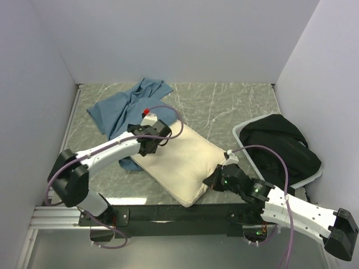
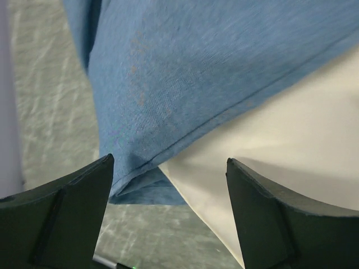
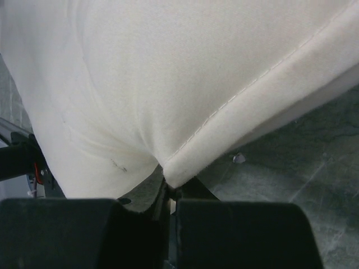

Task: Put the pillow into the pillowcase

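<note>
The cream-white pillow [image 1: 179, 162] lies slantwise in the middle of the table, plain side up. The dusty-blue pillowcase [image 1: 126, 109] is crumpled at the back left, and its near edge reaches the pillow's far left corner. My left gripper [image 1: 147, 140] hovers over that corner, open and holding nothing. In the left wrist view, the left gripper [image 2: 168, 162] straddles the pillowcase [image 2: 213, 67] hem where it meets the pillow [image 2: 291, 145]. My right gripper [image 1: 216, 179] is shut on the pillow's near right edge. In the right wrist view, the right gripper [image 3: 171, 188] pinches the pillow [image 3: 168, 73] at its seam.
A pale bin [image 1: 240, 132] at the right holds a black fabric bundle [image 1: 280, 148]. White walls close in the grey marbled table [image 1: 224, 106] on three sides. A black rail [image 1: 168, 213] with the arm bases runs along the near edge.
</note>
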`<state>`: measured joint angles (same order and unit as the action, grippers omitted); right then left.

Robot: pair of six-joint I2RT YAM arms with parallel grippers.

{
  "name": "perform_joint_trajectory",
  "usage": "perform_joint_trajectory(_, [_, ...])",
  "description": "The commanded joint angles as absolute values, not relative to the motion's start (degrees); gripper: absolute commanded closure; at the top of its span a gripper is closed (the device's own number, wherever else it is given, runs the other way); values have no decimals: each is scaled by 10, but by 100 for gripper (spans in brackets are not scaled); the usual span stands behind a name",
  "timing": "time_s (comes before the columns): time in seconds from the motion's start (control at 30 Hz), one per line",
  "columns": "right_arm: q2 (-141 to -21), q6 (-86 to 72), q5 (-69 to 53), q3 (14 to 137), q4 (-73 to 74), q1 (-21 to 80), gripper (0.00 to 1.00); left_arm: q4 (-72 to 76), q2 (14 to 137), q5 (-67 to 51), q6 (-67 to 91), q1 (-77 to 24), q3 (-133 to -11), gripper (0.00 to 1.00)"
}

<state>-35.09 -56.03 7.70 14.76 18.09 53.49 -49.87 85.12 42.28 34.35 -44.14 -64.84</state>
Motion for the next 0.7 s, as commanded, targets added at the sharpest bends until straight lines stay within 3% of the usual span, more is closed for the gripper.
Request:
perform_joint_trajectory(0.0, [-353, -545, 83, 182, 171, 537, 100, -548, 890, 530, 396, -448, -678, 16])
perform_joint_trajectory(0.07, [-351, -544, 84, 185, 173, 537, 100, -536, 913, 544, 377, -448, -689, 18])
perform_joint_trajectory(0.17, [-343, -543, 90, 192, 181, 537, 100, -540, 947, 576, 367, -447, -724, 30])
perform_joint_trajectory(0.33, [-336, -529, 100, 233, 199, 537, 100, -532, 983, 593, 303, -443, -796, 69])
perform_joint_trajectory(0.37, [-337, -523, 104, 242, 202, 537, 100, -533, 990, 592, 290, -439, -820, 77])
perform_joint_trajectory(0.4, [-340, -519, 104, 256, 206, 537, 100, -536, 1007, 594, 275, -439, -832, 94])
perform_joint_trajectory(0.43, [-340, -516, 104, 264, 207, 537, 100, -541, 1014, 589, 270, -439, -845, 99])
perform_joint_trajectory(0.67, [-363, -466, 108, 356, 205, 537, 100, -495, 968, 411, 214, -475, -937, 99])
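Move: The left hand's open fingers hang over the pillowcase's upper lip: the stretch they will pinch is some 3 cm ahead, 1 cm left and about 3 cm below. The pillow's middle lies roughly 5 cm back and 15 cm right of this hand, 7 cm lower, and the case's lower lip about 7 cm back, 4 cm left, 10 cm down. From the right hand, which already holds the pillow's near end, that upper lip is about 17 cm ahead, 26 cm left and 4 cm up. Dipping barely a centimetre or so onto the pillowcase's upper lip, the left hand shuts its fingers on the cloth as it sets off forward, then carries the lip some 7 cm forward, rising and easing right along the way, with its left side rolled up 10 to 15 degrees. The right hand keeps its pinch on the pillow's near end and lifts about 7 cm, mostly late, tipping slightly upward. ##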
